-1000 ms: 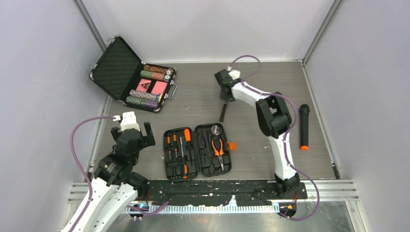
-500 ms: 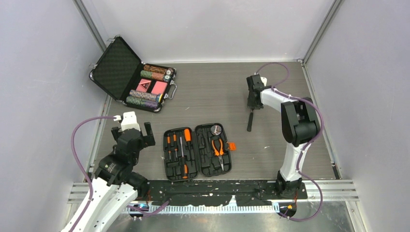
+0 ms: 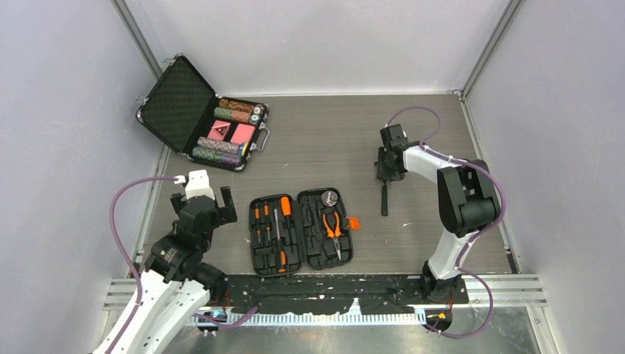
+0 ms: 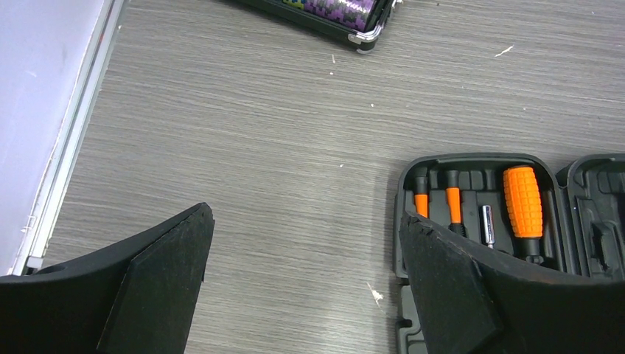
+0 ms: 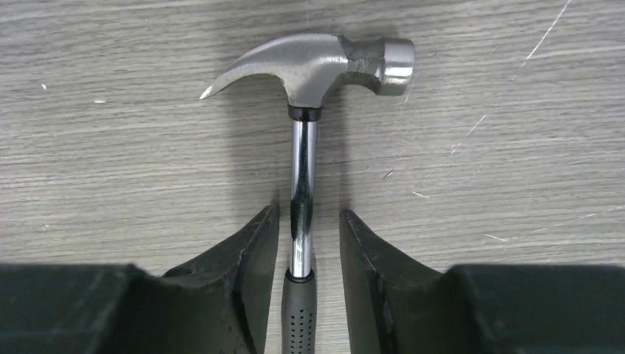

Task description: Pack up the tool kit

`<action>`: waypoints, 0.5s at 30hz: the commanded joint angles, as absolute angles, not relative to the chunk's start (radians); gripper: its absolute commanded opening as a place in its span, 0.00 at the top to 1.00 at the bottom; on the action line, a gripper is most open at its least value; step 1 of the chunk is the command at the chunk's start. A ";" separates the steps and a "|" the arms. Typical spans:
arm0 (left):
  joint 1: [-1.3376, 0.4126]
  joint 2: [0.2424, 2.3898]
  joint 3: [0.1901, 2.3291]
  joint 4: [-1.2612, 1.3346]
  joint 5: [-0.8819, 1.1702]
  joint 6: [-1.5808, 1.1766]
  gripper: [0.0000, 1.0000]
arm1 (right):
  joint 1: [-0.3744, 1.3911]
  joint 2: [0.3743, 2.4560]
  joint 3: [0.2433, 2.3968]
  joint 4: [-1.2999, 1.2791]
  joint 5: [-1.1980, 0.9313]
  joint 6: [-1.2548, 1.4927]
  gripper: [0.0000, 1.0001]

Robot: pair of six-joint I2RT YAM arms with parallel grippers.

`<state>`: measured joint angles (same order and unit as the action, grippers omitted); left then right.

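The tool kit (image 3: 301,230) lies open and flat at the table's near middle, with orange-and-black screwdrivers and pliers (image 3: 332,225) in its slots. A claw hammer (image 5: 324,66) with a chrome shaft and a grey grip lies on the table to the kit's right (image 3: 384,198). My right gripper (image 5: 308,214) straddles its shaft just above the grip. Its jaws are open, with a gap on each side. My left gripper (image 4: 306,221) hangs wide open and holding nothing, left of the tool kit (image 4: 472,158), where an orange-handled screwdriver (image 4: 522,200) shows.
An open metal-edged briefcase (image 3: 177,103) of poker chips and red cards sits at the back left; its corner (image 4: 346,15) shows in the left wrist view. Grey walls close the table on three sides.
My right arm swung to the right with the hammer, set it down right of the kit, and its jaws have parted off the shaft. The left arm has not moved.
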<state>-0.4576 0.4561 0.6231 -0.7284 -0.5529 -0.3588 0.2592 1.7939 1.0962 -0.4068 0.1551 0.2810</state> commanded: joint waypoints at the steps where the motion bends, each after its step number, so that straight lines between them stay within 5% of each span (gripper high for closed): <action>1: -0.453 0.462 0.622 -0.675 -0.544 -0.354 0.03 | 0.257 1.833 1.145 -0.489 0.110 0.261 0.59; 8: -0.453 0.451 0.622 -0.648 -0.454 -0.368 0.03 | 0.250 1.829 1.174 -0.484 -0.021 0.232 0.92; 15: -0.453 0.506 0.668 -0.591 -0.229 -0.434 0.03 | 0.271 1.647 1.139 -0.451 -0.041 0.213 0.95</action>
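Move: The hammer lies right under my right hand, its steel shaft between my open fingertips; its middle is about 2 cm back and 1 cm below. The open tool kit's right half is about 19 cm to the left and 14 cm back, with the pliers in it some 16 cm left and 16 cm back. From my left hand the hammer lies roughly 52 cm to the right, 13 cm ahead and 16 cm below. I close my right fingers on the hammer's shaft just ahead of the black grip, pinching it while the hand slides about 2 cm left towards the tool kit, turns slightly counter-clockwise with its left side rising, and comes up only a touch at the end. My left hand, still wide open and empty, sets off some 3 cm to the right towards the kit, swinging about 7 degrees clockwise with its left side dipping. ##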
